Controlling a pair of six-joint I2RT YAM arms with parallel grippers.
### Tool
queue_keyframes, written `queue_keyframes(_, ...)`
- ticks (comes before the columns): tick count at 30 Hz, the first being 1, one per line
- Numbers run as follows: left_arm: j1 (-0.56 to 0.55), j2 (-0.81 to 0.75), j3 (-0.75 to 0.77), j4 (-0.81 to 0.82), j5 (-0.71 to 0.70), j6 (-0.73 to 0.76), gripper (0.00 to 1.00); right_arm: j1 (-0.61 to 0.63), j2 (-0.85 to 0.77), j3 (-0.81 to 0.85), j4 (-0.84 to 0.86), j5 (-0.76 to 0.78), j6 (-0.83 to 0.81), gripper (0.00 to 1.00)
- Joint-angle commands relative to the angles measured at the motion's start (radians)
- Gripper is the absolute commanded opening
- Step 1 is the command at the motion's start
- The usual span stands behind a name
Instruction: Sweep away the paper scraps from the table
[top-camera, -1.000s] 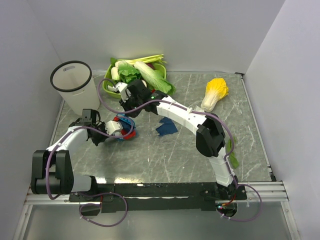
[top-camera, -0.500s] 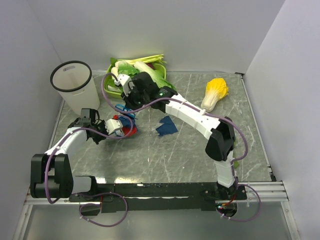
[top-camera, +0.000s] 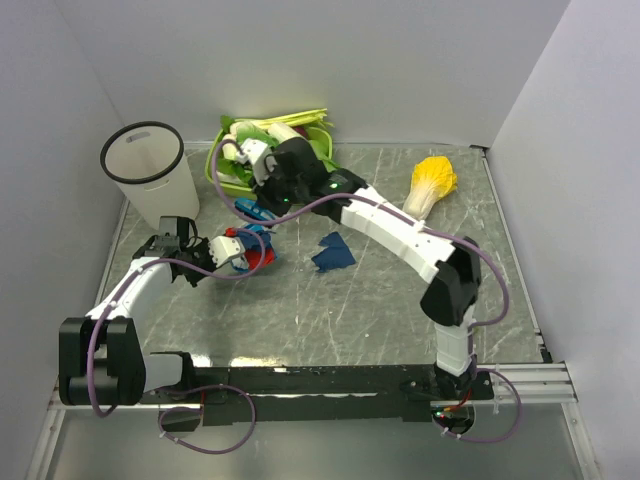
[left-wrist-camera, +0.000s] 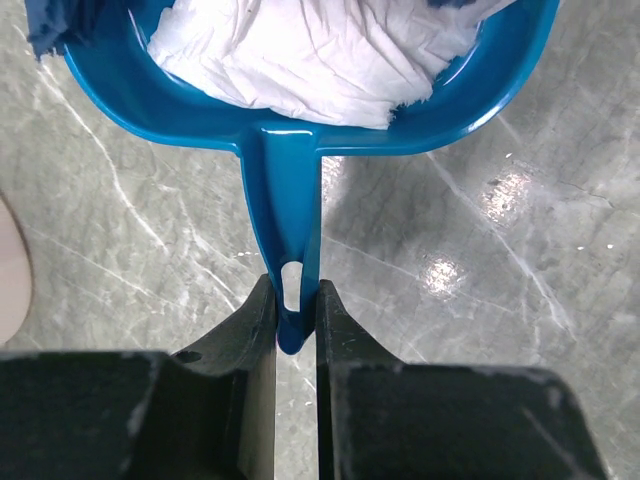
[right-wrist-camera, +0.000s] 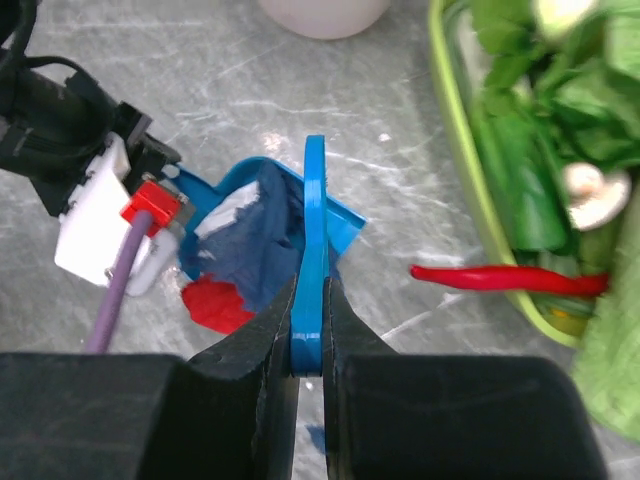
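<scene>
My left gripper (left-wrist-camera: 295, 300) is shut on the handle of a blue dustpan (left-wrist-camera: 285, 200) being lifted just off the table (top-camera: 330, 310). In the pan lie a white paper scrap (left-wrist-camera: 310, 50), a dark blue one (right-wrist-camera: 265, 240) and a red one (right-wrist-camera: 215, 300) at its mouth. My right gripper (right-wrist-camera: 310, 300) is shut on a flat blue sweeper (right-wrist-camera: 315, 220) held well above the pan. In the top view the left gripper (top-camera: 222, 250) and right gripper (top-camera: 262, 200) meet at the left. Another dark blue scrap (top-camera: 333, 253) lies alone on the table.
A white bin (top-camera: 150, 180) stands at the back left. A lime-green tray (right-wrist-camera: 450, 150) of leafy vegetables sits behind the right gripper, with a red chili (right-wrist-camera: 500, 278) beside it. A yellow cabbage (top-camera: 430, 185) lies at the back right.
My right arm has lifted the blue sweeper back from the pan toward the tray. The left gripper and dustpan have risen slightly.
</scene>
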Motion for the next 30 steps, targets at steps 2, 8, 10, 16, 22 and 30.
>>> queue_keyframes(2,-0.003,-0.057,0.059,-0.040,0.053,0.006,0.01,-0.087,-0.218,-0.053,0.075,0.031,0.053,0.00)
queue_keyframes(8,-0.003,-0.083,0.112,-0.115,0.051,-0.003,0.01,-0.217,-0.272,-0.126,0.101,0.084,0.133,0.00)
queue_keyframes(10,-0.003,-0.089,0.148,-0.147,0.063,-0.018,0.01,-0.245,-0.282,-0.171,0.107,0.101,0.137,0.00)
queue_keyframes(16,-0.003,-0.096,0.263,-0.224,0.074,-0.083,0.01,-0.297,-0.328,-0.260,0.106,0.143,0.156,0.00)
queue_keyframes(22,-0.003,-0.097,0.340,-0.258,0.060,-0.119,0.01,-0.329,-0.356,-0.313,0.094,0.156,0.179,0.00)
queue_keyframes(30,-0.003,-0.066,0.447,-0.299,0.040,-0.202,0.01,-0.339,-0.347,-0.320,0.089,0.143,0.203,0.00)
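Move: The right hand holds the brush; the navy scrap left on the table lies some 16 cm to its right, about level with it and 25 cm below. The loaded dustpan is about 4 cm to its left and 22 cm below, the chili some 15 cm ahead and 5 cm right, the vegetable basket roughly 28 cm ahead. From the left hand, the bin stands about 22 cm ahead and 12 cm left, the basket some 34 cm ahead and 20 cm right. Still pinching the dustpan handle, the left hand lifts the loaded pan about 12 cm, nearly straight up. The right hand keeps its grip on the brush and swings it away from the pan towards the navy scrap, some 18 cm right and less far forward, turning about 30 degrees clockwise; it arcs up over the first part, then sinks most of that height again. ##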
